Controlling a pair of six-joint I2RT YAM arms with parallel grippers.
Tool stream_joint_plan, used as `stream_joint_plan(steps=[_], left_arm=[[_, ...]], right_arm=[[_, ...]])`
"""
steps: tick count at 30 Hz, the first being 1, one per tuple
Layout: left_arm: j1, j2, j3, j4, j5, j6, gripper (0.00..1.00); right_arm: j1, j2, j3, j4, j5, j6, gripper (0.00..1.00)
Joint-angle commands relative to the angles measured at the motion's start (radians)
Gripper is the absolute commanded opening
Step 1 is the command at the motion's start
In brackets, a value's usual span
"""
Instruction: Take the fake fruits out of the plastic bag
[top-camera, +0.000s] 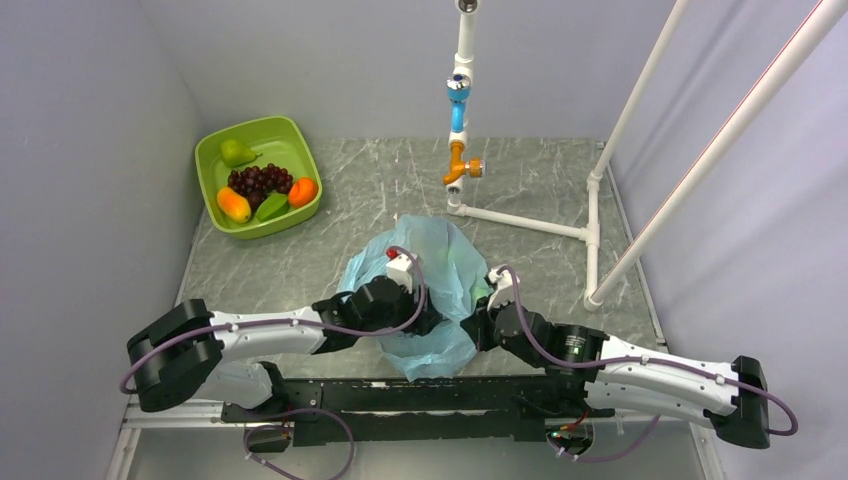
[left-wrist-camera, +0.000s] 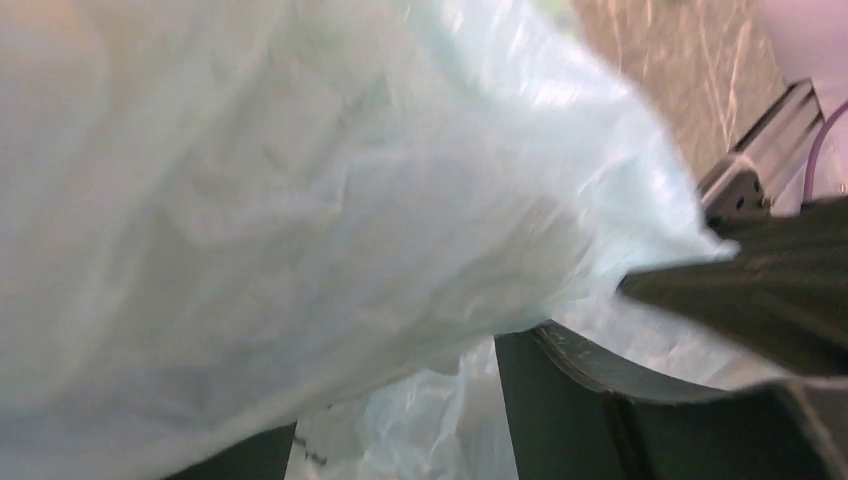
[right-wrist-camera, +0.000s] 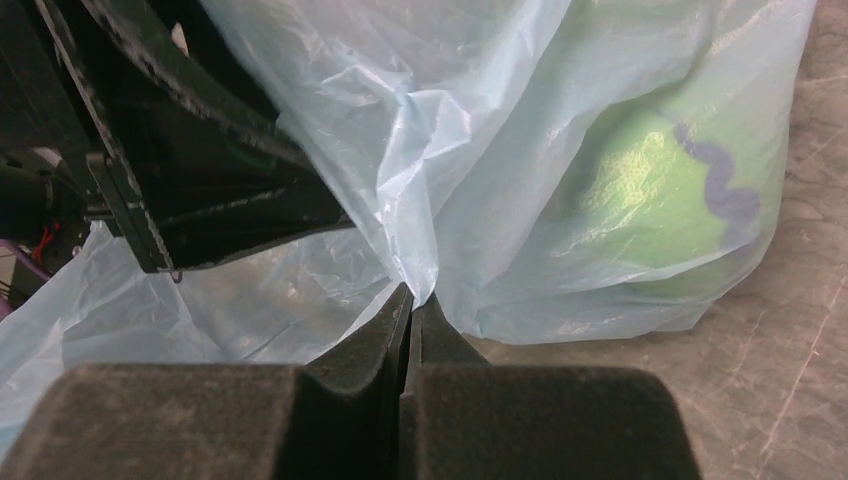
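The light-blue plastic bag (top-camera: 445, 270) lies crumpled mid-table between both arms. My right gripper (right-wrist-camera: 415, 305) is shut, pinching a fold of the bag's film at its near right side (top-camera: 483, 318). Through the film in the right wrist view a green fake fruit (right-wrist-camera: 655, 185) shows inside the bag. My left gripper (top-camera: 425, 318) is pushed against the bag from the left; its fingers (left-wrist-camera: 560, 420) stand apart with loose film between them and nothing solid gripped. Bag film (left-wrist-camera: 300, 200) fills the left wrist view and hides any fruit there.
A lime-green tub (top-camera: 210, 150) at the back left holds a pear (top-camera: 237, 152), grapes (top-camera: 260, 180), an orange fruit (top-camera: 302, 191), a green one (top-camera: 271, 207) and an orange-yellow one (top-camera: 233, 204). A white pipe frame (top-camera: 520, 220) stands at the back right.
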Motion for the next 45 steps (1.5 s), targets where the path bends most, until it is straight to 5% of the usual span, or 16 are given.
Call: stream_joint_plan(steps=[1, 10, 21, 30, 38, 45], left_arm=[[0.023, 0.06, 0.12, -0.035, -0.097, 0.073, 0.7], [0.085, 0.22, 0.272, -0.112, -0.091, 0.13, 0.71], [0.088, 0.294, 0.265, -0.011, -0.238, 0.245, 0.48], [0.088, 0.387, 0.263, 0.093, -0.307, 0.289, 0.59], [0.088, 0.464, 0.247, 0.125, -0.328, 0.268, 0.43], [0.084, 0.35, 0.259, 0.068, -0.31, 0.344, 0.31]], right_arm=[[0.006, 0.025, 0.056, 0.065, -0.008, -0.021, 0.0], [0.004, 0.057, 0.118, 0.069, 0.033, -0.078, 0.0], [0.005, 0.066, 0.167, 0.052, 0.068, -0.116, 0.0], [0.004, 0.053, 0.152, 0.05, 0.06, -0.105, 0.0], [0.003, 0.052, 0.146, 0.051, 0.062, -0.106, 0.0], [0.004, 0.067, 0.15, 0.048, 0.062, -0.107, 0.0]])
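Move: Inside the bag, the green fruit lies roughly 9 cm ahead of the left hand, 5 cm to its right and 4 cm lower. A yellow-orange fruit is about 10 cm ahead, 5 cm left and 5 cm below; the rim pinched by the right gripper stands level ahead/back, some 6 cm right and 3 cm up. From the right hand, the green fruit is some 10 cm ahead, 1 cm left and 8 cm down. Reaching about 12 cm forward into the bag among the fruits, the left hand first rises slightly, then sinks to end some 4 cm lower; its wrist turns about 25 degrees, bringing the fingers round more forward as they close to about half their opening. The right hand keeps its pinch on the rim, lifts it about 5 cm with a little forward travel, then holds. ##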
